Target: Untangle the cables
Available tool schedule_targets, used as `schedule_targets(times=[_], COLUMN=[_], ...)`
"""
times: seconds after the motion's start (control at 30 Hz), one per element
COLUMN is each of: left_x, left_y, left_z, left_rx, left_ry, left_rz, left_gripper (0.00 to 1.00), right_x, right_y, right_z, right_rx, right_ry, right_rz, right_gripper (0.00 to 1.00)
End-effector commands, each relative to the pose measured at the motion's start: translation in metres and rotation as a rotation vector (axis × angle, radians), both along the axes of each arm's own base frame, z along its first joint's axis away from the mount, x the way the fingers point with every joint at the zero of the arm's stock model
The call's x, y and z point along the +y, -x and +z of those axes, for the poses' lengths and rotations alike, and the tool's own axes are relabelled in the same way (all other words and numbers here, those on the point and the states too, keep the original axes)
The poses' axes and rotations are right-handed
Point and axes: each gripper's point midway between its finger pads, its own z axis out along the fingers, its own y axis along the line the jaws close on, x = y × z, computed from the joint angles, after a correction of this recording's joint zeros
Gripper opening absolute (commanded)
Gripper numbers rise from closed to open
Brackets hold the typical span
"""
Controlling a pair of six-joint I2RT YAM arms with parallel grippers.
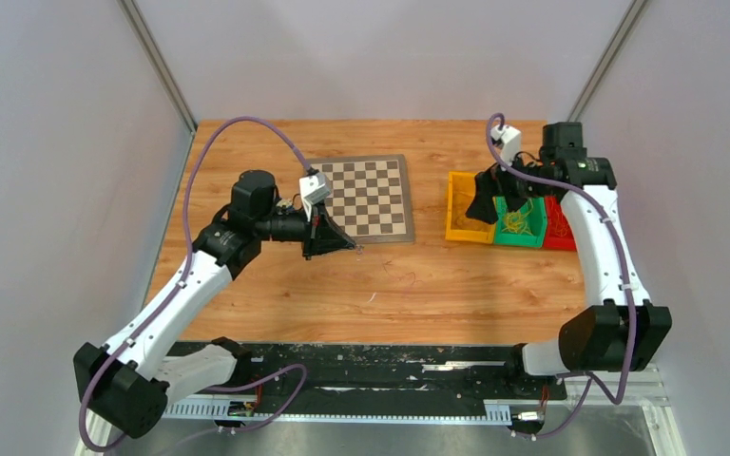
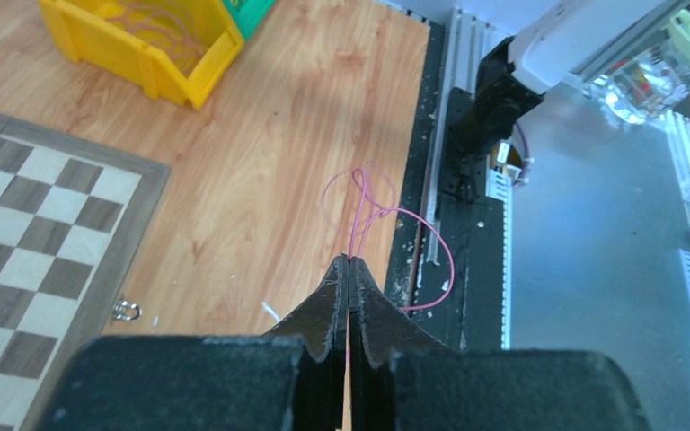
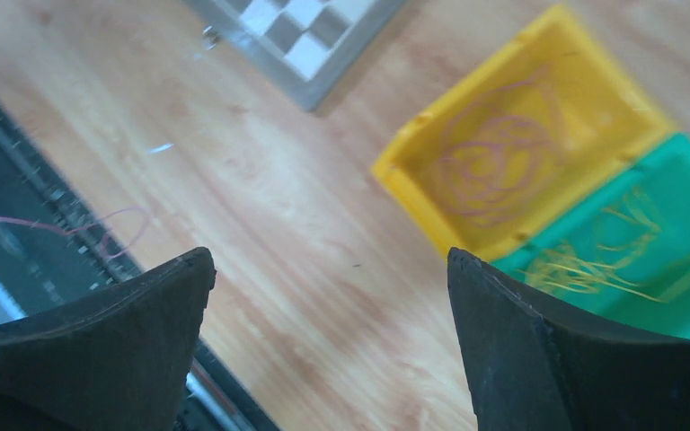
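Observation:
My left gripper (image 1: 347,245) (image 2: 349,262) is shut on a very thin pink cable (image 2: 356,220) just off the chessboard's near edge. The cable loops out past the fingertips over the wood and the table's black front edge. It shows faintly in the top view (image 1: 404,277) and in the right wrist view (image 3: 18,220). My right gripper (image 1: 489,204) (image 3: 328,256) is open and empty, held above the yellow bin (image 1: 466,214) (image 3: 413,193). Pink strands lie coiled in the yellow bin, and yellow strands (image 3: 593,265) lie in the green bin (image 1: 521,228).
The chessboard (image 1: 371,195) (image 2: 27,233) lies at the table's middle back. A red bin (image 1: 559,226) stands right of the green one. A small metal ring (image 2: 126,312) and a white scrap (image 2: 269,312) lie on the wood. A black rail (image 1: 390,366) runs along the front edge.

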Motion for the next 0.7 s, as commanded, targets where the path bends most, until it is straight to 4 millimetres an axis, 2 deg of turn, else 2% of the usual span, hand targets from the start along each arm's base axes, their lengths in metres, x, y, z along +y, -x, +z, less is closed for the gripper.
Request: schedule_targets(times=[0.0, 0.03, 0.2, 0.23, 0.27, 0.33, 0.4, 0.47, 0.57, 0.67], left_x=[0.004, 0.004, -0.007, -0.009, -0.010, -0.010, -0.008, -0.003, 0.007, 0.026], left_y=[-0.015, -0.017, -0.026, -0.025, -0.026, -0.024, -0.024, -0.025, -0.023, -0.029], left_z=[-0.038, -0.044, -0.103, -0.112, -0.125, -0.137, -0.140, -0.139, -0.123, -0.106], left_rx=[0.023, 0.036, 0.090, 0.088, 0.122, 0.146, 0.149, 0.136, 0.148, 0.205], left_ry=[-0.107, -0.112, -0.237, -0.270, -0.301, -0.338, -0.358, -0.365, -0.285, -0.182], left_rz=[0.048, 0.057, 0.071, 0.057, 0.046, 0.018, 0.015, 0.028, 0.057, 0.120], left_gripper=[0.00, 0.00, 0.02, 0.13, 0.19, 0.39, 0.50, 0.56, 0.62, 0.66], right_x=[0.042, 0.047, 0.060, 0.062, 0.064, 0.070, 0.077, 0.086, 0.107, 0.136], right_y=[0.031, 0.033, 0.036, 0.036, 0.036, 0.039, 0.042, 0.046, 0.052, 0.063], right_z=[-0.025, -0.029, -0.049, -0.052, -0.055, -0.061, -0.067, -0.073, -0.083, -0.093], right_rx=[0.126, 0.139, 0.203, 0.212, 0.225, 0.240, 0.244, 0.239, 0.224, 0.213], right_ry=[-0.087, -0.094, -0.114, -0.115, -0.116, -0.103, -0.083, -0.063, -0.033, -0.008], right_rz=[0.145, 0.155, 0.176, 0.179, 0.181, 0.193, 0.206, 0.224, 0.267, 0.351], right_gripper=[1.00, 1.00, 1.00, 1.00, 1.00, 1.00, 0.99, 0.99, 0.99, 0.99])
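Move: From the left hand, which holds one end of the pink cable, the bare table spot by the white scrap lies about 24 cm below, 3 cm ahead and 4 cm right. The hanging cable's middle is some 5 cm right and 8 cm below; the chessboard's middle is 24 cm ahead. From the empty right hand the cable's middle is roughly 21 cm left, 13 cm back and 6 cm lower, while the yellow bin sits 10 cm ahead, 4 cm left and 21 cm below. Sinking about 15 cm almost straight down towards the bare table, the left hand rolls some 20 degrees and spreads its shut fingers partway through the drop, letting go of the pink cable; it then lifts slightly. The right hand, fingers still wide open, leaves the bins and sweeps left about 10 cm, down and back towards the cable, turning counter-clockwise and tipping its fingers further down. ##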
